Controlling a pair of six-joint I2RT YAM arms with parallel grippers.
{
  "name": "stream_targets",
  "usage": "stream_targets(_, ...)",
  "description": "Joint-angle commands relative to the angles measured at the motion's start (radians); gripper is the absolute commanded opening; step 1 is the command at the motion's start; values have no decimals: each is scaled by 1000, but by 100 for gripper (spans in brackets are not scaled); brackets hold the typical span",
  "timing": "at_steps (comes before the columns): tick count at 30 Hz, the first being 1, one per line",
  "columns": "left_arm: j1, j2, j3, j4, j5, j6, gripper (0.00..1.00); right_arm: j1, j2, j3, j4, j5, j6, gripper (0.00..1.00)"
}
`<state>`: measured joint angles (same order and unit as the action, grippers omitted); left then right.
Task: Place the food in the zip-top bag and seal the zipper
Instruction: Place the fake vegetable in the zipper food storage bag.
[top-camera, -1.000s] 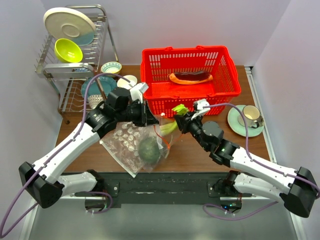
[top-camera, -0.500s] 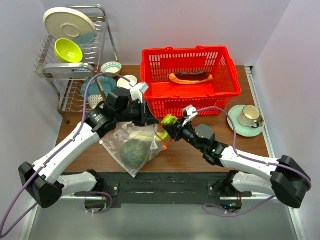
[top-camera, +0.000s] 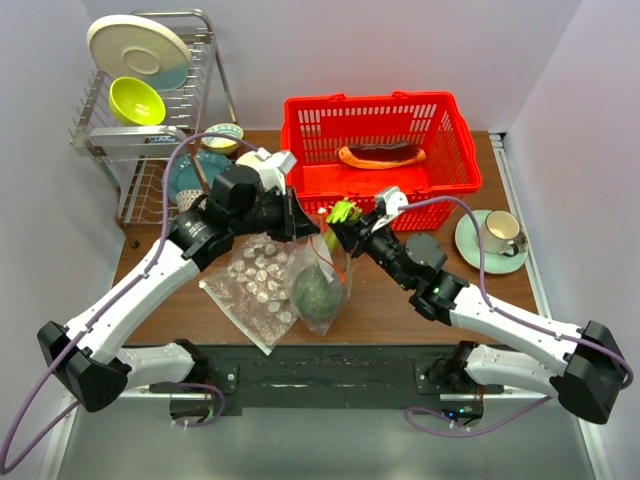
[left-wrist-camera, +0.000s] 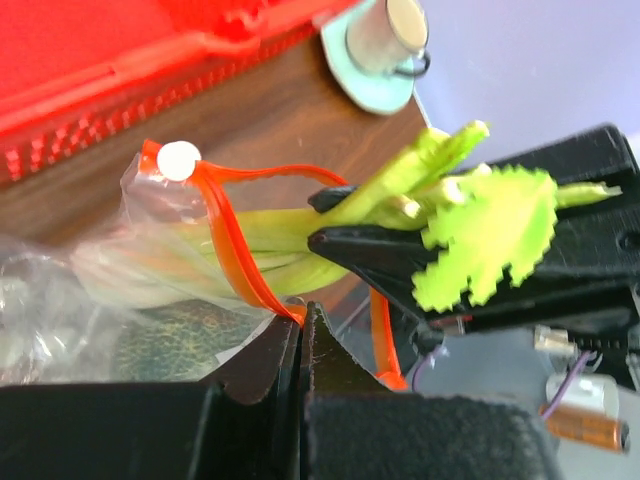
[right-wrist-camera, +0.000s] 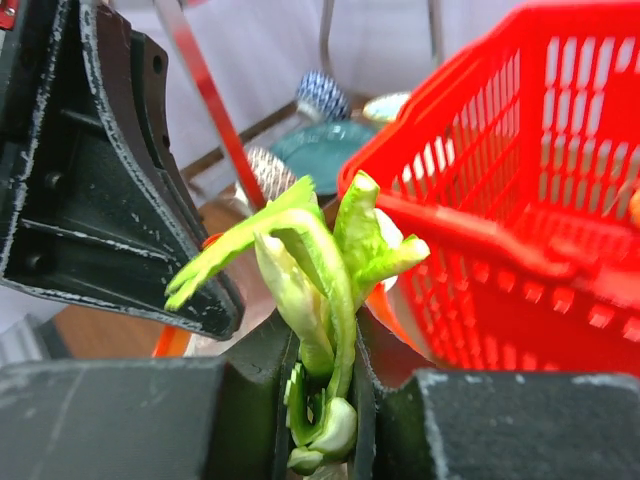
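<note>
The clear zip-top bag (top-camera: 325, 262) hangs from my left gripper (top-camera: 303, 222), which is shut on the orange-red zipper (left-wrist-camera: 235, 250) at the bag's mouth. A dark green ball (top-camera: 313, 291) rests in the bottom of the bag. My right gripper (top-camera: 346, 232) is shut on the light-green stalks (top-camera: 343, 212), right beside the left gripper. In the left wrist view the stalks (left-wrist-camera: 400, 190) reach through the zipper's loop into the open mouth. The red-brown slab (top-camera: 380, 155) lies in the red basket (top-camera: 440, 180).
A clear bag printed with white dots (top-camera: 255, 285) lies flat under the left arm. The basket stands just behind both grippers. A cup on a saucer (top-camera: 497, 238) is at the right. The dish rack (top-camera: 150, 100) and some bowls (top-camera: 222, 135) are at the back left.
My left gripper has lifted the bag's mouth up and back, so the bag now hangs with the ball lower right. The right gripper has followed with the stalks, staying at the mouth.
</note>
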<state>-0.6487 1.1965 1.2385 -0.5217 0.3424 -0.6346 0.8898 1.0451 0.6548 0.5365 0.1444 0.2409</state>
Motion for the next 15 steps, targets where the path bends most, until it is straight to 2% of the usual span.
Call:
stream_targets(1, 1, -37, 24, 182, -112, -68, 0, 6, 12, 116, -56, 57, -146, 0)
stream_targets(5, 0, -103, -263, 440, -163, -184, 0, 5, 24, 128, -72, 55, -183, 0)
stream_targets(7, -5, -120, -324, 495, -192, -192, 0, 5, 27, 105, -60, 32, -169, 0)
stream_targets(9, -9, -124, -349, 477, -207, -165, 1, 5, 32, 89, -55, 21, -141, 0)
stream_targets(10, -11, -129, -346, 442, -216, -148, 17, 5, 32, 74, -44, 11, -134, 0)
stream_targets(12, -12, -144, -321, 396, -229, -100, 36, 5, 35, 59, -32, 1, -112, 0)
stream_targets(13, -11, -152, -307, 341, -246, -80, 50, 5, 38, 48, -23, -9, -106, 0)
stream_targets(15, -12, -158, -245, 272, -273, -24, 58, 5, 46, 43, -17, -25, -88, 0)
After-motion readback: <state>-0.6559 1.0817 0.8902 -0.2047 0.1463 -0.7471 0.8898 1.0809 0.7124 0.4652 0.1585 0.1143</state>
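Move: The left fingers hold the rim of the zip-top bag; its orange-edged mouth opens about 3 cm to their right, 1 ahead and 2 below. The green ball inside lies some 6 cm back and 16 below them, the flat dotted bag about 15 cm left, 1 back and 26 below. From the right hand, which holds the celery, the mouth is about 3 cm left, 2 back and 4 below, and the basket roughly 28 ahead, 10 right and 20 below. Up a centimetre and forward, then down to finish about 6 cm lower, 2 cm forward and 2 left, the left hand lowers the bag, turning some 10 degrees counter-clockwise; its fingers then spread about halfway, releasing the zipper rim. The right hand keeps its pinch on the celery, rising 2 cm and sinking back, with a slight tilt, the stalks still through the mouth. ##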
